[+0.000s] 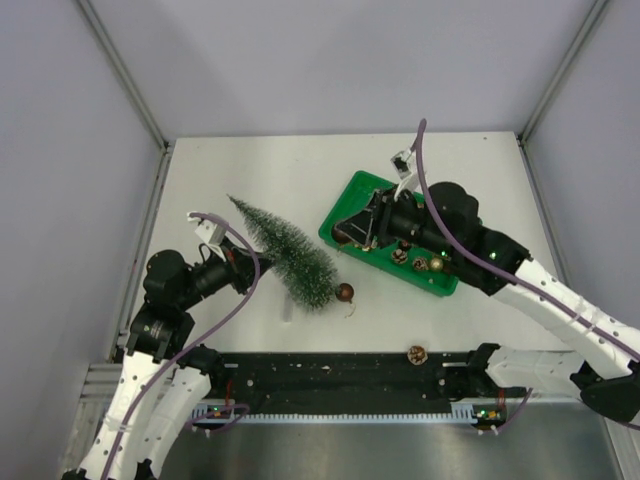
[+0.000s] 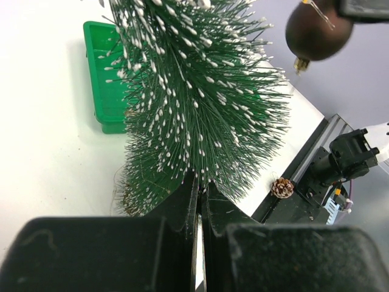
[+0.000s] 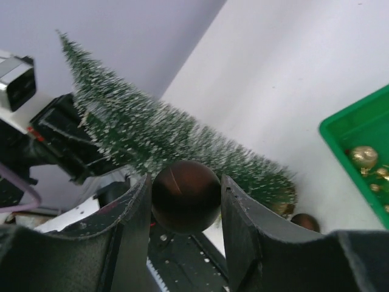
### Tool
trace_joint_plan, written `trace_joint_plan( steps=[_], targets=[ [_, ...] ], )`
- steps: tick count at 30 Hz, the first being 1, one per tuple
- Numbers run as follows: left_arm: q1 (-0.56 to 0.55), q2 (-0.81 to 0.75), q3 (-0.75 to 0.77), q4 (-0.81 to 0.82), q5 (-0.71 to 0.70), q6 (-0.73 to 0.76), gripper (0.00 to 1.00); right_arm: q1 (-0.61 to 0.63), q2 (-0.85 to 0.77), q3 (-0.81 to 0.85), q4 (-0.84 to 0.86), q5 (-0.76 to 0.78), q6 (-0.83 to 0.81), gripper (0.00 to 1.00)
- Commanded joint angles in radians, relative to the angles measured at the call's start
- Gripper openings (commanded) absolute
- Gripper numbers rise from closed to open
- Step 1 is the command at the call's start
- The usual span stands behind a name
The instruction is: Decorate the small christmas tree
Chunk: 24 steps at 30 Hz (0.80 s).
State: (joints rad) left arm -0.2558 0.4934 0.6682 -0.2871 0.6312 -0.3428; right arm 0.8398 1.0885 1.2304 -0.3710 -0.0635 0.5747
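Observation:
The small christmas tree (image 1: 300, 265) is held up over the white table, tip toward the far left. My left gripper (image 1: 265, 262) is shut on it at mid-length; in the left wrist view the closed jaws (image 2: 199, 182) meet at the frosted bristles of the tree (image 2: 200, 91). My right gripper (image 1: 345, 238) hovers over the left end of the green tray (image 1: 338, 212). In the right wrist view it (image 3: 185, 177) is shut on a dark brown bauble (image 3: 185, 196), with the tree (image 3: 140, 131) behind. A second brown bauble (image 1: 345, 292) rests by the tree's base.
Several gold and brown ornaments (image 1: 420, 265) lie in the tray's near end, also in the right wrist view (image 3: 363, 156). A pinecone (image 1: 416, 353) sits on the black rail at the table's near edge. A brown bauble (image 2: 317, 27) shows at the top right of the left wrist view.

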Motion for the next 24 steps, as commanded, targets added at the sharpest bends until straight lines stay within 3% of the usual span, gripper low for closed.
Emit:
trace_joint_plan(
  steps=[1, 10, 24],
  targets=[
    [0.006, -0.01, -0.001, 0.06, 0.007, -0.01, 0.0, 0.105, -0.032, -0.032, 0.217, 0.023, 0.074, 0.28],
    [0.006, -0.024, -0.019, 0.068, 0.013, -0.025, 0.0, 0.261, 0.007, -0.075, 0.473, 0.177, 0.068, 0.29],
    [0.006, -0.039, -0.028, 0.071, 0.019, -0.032, 0.0, 0.274, 0.119, -0.097, 0.719, 0.146, 0.116, 0.29]
  ],
)
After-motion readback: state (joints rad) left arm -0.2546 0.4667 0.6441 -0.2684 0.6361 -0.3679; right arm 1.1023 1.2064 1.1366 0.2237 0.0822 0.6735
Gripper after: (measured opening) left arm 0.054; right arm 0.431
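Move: The right hand already holds a brown bauble; the tree's upper branches, its goal, lie about 14 cm to its left, 2 cm ahead and at roughly its own height. The green bin sits about 14 cm ahead, 12 cm to the right and some 31 cm below. From the left hand, shut on the tree, those branches are about 5 cm ahead, 1 cm left and 8 cm up. Right hand carries the bauble about 9 cm left, 6 up and slightly back towards the tree's upper branches. ##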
